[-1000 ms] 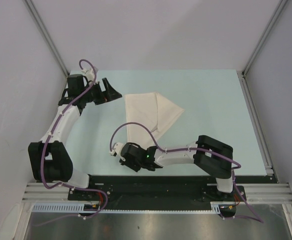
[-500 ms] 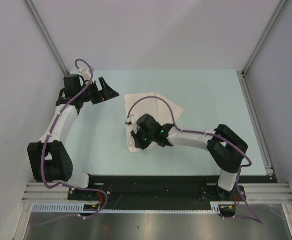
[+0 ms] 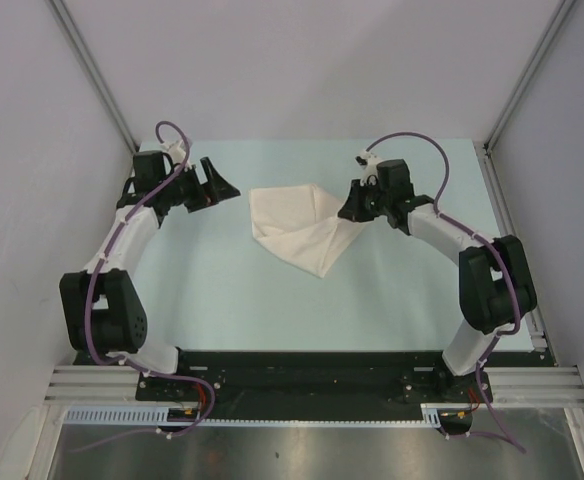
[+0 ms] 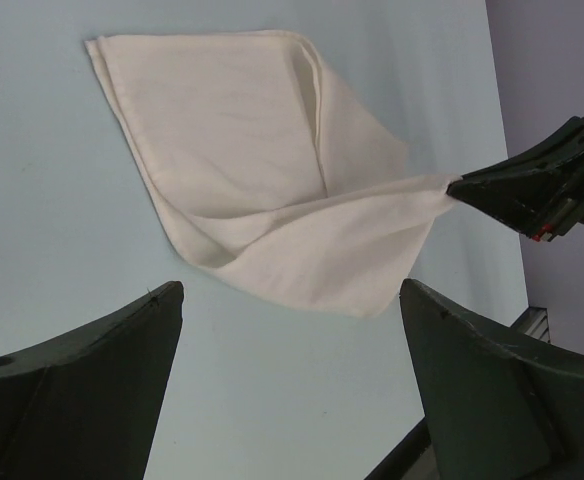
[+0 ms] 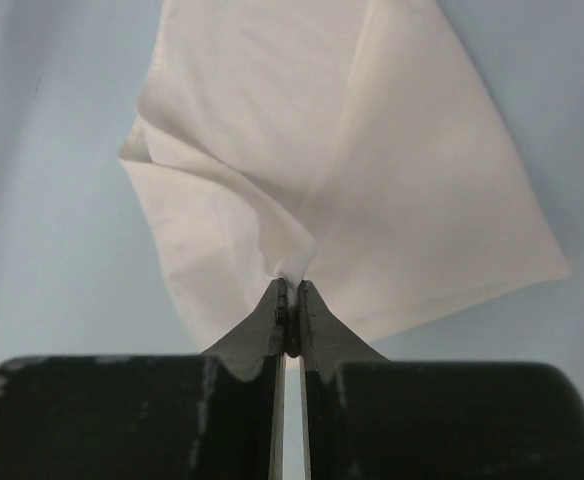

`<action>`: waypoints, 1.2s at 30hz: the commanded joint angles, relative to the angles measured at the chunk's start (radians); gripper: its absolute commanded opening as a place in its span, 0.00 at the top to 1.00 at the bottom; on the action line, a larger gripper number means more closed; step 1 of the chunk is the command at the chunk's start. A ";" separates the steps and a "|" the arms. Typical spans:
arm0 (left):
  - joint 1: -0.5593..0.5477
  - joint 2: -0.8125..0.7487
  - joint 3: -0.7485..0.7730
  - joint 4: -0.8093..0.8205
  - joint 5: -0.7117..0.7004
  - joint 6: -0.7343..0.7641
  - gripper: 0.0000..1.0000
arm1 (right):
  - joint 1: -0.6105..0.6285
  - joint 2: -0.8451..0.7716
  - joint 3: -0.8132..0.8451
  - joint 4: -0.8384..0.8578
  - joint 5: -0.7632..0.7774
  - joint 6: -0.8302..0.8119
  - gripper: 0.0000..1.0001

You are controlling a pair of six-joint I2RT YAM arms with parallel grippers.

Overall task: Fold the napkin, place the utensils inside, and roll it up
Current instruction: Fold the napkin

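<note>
The white napkin (image 3: 294, 226) lies loosely folded on the pale blue table, mid-back. One corner of it is drawn up and to the right. My right gripper (image 3: 349, 213) is shut on that corner, and the cloth fans out from its closed tips (image 5: 292, 290). The napkin (image 5: 372, 160) fills the upper part of the right wrist view. My left gripper (image 3: 222, 181) hovers left of the cloth, open and empty, jaws wide apart (image 4: 292, 288). In the left wrist view the napkin (image 4: 242, 170) hangs stretched toward the right gripper (image 4: 459, 188). The utensils are out of view.
Grey walls close in the table on the left, back and right. A metal rail (image 3: 513, 245) runs along the right edge. The black mounting strip (image 3: 312, 366) borders the near edge.
The right arm swung from the near edge over the napkin, shut on a corner and carried it back and right, dragging the cloth into a looser fold. The left arm barely moved.
</note>
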 commanded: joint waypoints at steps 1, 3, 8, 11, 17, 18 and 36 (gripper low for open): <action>0.008 0.015 0.002 0.014 0.032 0.001 0.07 | -0.045 0.034 -0.002 0.060 -0.088 0.016 1.00; 0.008 0.019 0.003 0.014 0.034 0.001 0.07 | -0.065 0.049 -0.005 0.080 -0.094 0.016 1.00; 0.008 0.024 0.003 0.011 0.029 0.004 0.06 | -0.094 0.103 -0.008 0.100 -0.105 0.017 1.00; 0.008 0.026 0.005 0.007 0.026 0.006 0.07 | -0.107 0.124 -0.007 0.100 -0.094 0.013 1.00; 0.008 0.030 0.003 0.007 0.018 0.007 0.07 | -0.130 0.147 -0.005 0.128 -0.060 0.011 1.00; 0.008 0.032 0.002 0.006 0.015 0.007 0.06 | -0.131 0.152 -0.007 0.125 -0.045 0.011 1.00; -0.118 0.162 0.014 -0.045 -0.140 0.038 0.06 | -0.168 0.083 0.012 0.066 0.004 -0.029 0.41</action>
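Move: The napkin corner pinched in the right fingers is headed for a spot by the napkin's own right-hand corner, about 5 cm ahead of the right hand, 6 cm to its right and 11 cm below. The napkin's far middle peak is roughly 15 cm ahead and 8 cm left of that hand, its near tip some 10 cm back and 7 cm left. From the left hand, that spot is about 5 cm ahead, 41 cm right and 18 cm below; the napkin's far-left corner is about 14 cm ahead and 8 cm right. The napkin corner, still pinched at first, is carried by the right hand to the right and down about 7 cm each way, with some 4 cm forward, towards the napkin's right-hand corner. Near the end the fingers open to a bit over half and let go of it, while the wrist turns about 10 degrees clockwise. The left hand, empty and open, sinks some 6 cm beside the napkin's left edge, mostly late on, tipping down slightly. ##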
